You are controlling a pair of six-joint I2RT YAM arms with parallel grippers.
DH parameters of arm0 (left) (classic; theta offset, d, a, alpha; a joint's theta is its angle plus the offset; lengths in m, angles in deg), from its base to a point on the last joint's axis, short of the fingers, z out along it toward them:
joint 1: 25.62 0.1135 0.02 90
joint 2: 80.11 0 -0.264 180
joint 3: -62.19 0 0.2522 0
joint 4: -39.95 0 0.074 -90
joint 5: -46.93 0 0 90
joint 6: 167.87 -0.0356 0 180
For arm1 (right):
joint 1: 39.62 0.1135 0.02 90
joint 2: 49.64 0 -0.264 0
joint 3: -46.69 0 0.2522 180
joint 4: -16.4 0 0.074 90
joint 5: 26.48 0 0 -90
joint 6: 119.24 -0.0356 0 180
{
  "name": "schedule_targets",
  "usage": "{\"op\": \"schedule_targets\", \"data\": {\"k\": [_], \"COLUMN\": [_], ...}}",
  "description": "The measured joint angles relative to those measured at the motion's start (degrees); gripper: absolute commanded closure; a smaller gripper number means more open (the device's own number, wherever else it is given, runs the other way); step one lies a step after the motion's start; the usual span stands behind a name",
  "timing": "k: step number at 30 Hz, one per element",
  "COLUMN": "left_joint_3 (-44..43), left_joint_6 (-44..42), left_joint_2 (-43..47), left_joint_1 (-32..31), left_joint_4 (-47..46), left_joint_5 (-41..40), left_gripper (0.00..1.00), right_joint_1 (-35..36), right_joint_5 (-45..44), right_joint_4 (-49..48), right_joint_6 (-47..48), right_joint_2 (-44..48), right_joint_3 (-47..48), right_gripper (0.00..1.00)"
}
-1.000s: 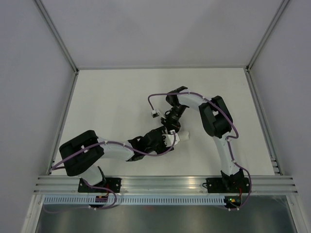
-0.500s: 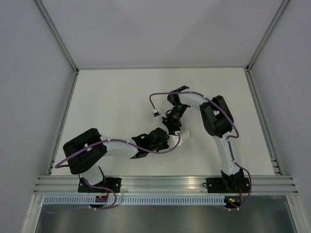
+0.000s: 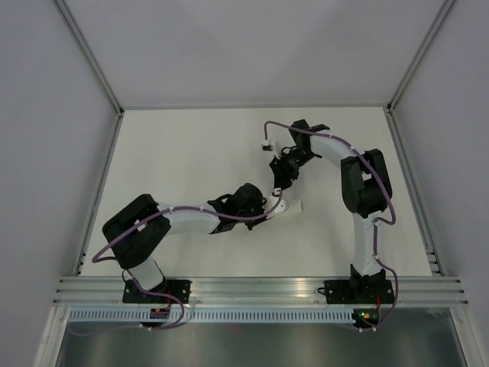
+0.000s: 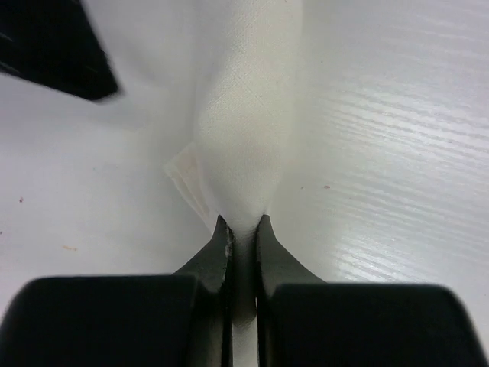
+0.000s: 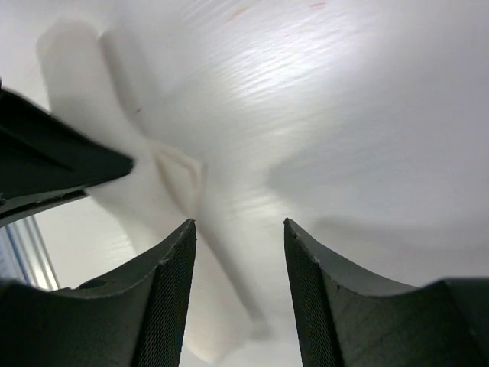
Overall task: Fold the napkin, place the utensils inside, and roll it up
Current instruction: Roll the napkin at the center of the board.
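Note:
The napkin (image 3: 293, 207) lies near the table's middle as a small white rolled bundle. My left gripper (image 3: 273, 205) reaches in from the left and is shut around the middle of it. In the left wrist view the cloth (image 4: 248, 115) bunches up out of the pinched fingertips (image 4: 223, 233). My right gripper (image 3: 277, 183) hangs just beyond the roll, open and holding nothing. In the right wrist view the blurred napkin (image 5: 218, 306) runs under the gap between the right gripper's (image 5: 241, 225) fingers. No utensils are in view.
The off-white tabletop (image 3: 176, 160) is bounded by grey walls on three sides and a metal rail (image 3: 260, 289) at the near edge. The left gripper's dark body (image 5: 46, 172) shows at the left of the right wrist view.
The left gripper has closed around the napkin's middle. The right gripper has opened, let go and pulled away toward the far side, its arm swinging back and to the right.

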Motion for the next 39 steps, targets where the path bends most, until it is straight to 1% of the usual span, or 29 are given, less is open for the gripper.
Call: {"op": "schedule_targets", "data": {"k": [5,9,12,15,18,22,24,26,30,33,39], "left_joint_3": [-2.62,-7.52,-11.19,-14.56,-16.7,-20.15,-22.05,-23.91,-25.75,-26.1,-26.14], "left_joint_6": [2.14,4.39,5.7,7.04,8.55,10.16,10.62,11.1,11.93,12.55,13.51], "left_joint_2": [-1.57,-4.96,-7.69,-10.27,-12.17,-15.19,-16.81,-18.4,-20.57,-21.33,-22.38], "left_joint_1": [2.19,5.38,6.91,8.52,10.51,12.9,13.75,14.47,15.32,15.5,15.67], "left_joint_4": [2.25,6.03,8.5,11.08,13.05,16.55,18.56,20.55,22.95,24.02,25.68], "left_joint_5": [6.6,13.79,17.97,22.69,27.34,33.05,35.56,38.05,42.14,44.3,47.58], "left_gripper": [0.98,0.98,0.98,0.98,0.98,0.98,0.98,0.98,0.98,0.98,0.98], "right_joint_1": [-10.14,-18.8,-22.64,-23.5,-22.71,-21.14,-19.58,-16.41,-7.41,-0.61,7.93], "right_joint_5": [1.22,3.26,3.89,3.74,3.72,2.95,1.18,-0.96,-6.8,-11.1,-19.12], "right_joint_4": [-9.73,-14.14,-15.41,-16.92,-17.77,-18.34,-19.34,-20.39,-25.57,-29.11,-39.69], "right_joint_6": [-7.89,-11.13,-10.95,-9.35,-6.54,-0.22,3.3,6.27,10.27,11.54,12.07], "right_joint_2": [4.33,9.81,15.45,23.74,31.21,39.58,44.48,49.4,57.9,58.73,56.63], "right_joint_3": [-0.28,-2.25,-5.22,-11.52,-16.9,-23.85,-29.7,-36.37,-49.51,-54.18,-60.54], "right_gripper": [0.44,0.44,0.44,0.44,0.45,0.46,0.45,0.45,0.44,0.45,0.43]}}
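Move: The left fingers already pinch the napkin roll near its middle, close above the board; the roll's free right end lies about 9 cm to the right of the left hand and about level with it fore and aft. The half-open, empty right hand is beyond the roll: that right end lies some 8 cm back, 4 cm to its right and 3 cm below. The left gripper is about 8 cm back and 6 cm to the left of the right hand. The left hand keeps its pinch and twists the napkin roll about 50 degrees, top side going forward, as the gripper swings over from the near side to the far side and shifts some 2 cm right. Meanwhile the empty right hand, staying half open, lifts away forward and right, climbing about 14 cm in all, then arcs back past the roll's right end, turning left and sinking some 12 cm while its fingers swing round to point forward and down, and comes to just above that free end. ##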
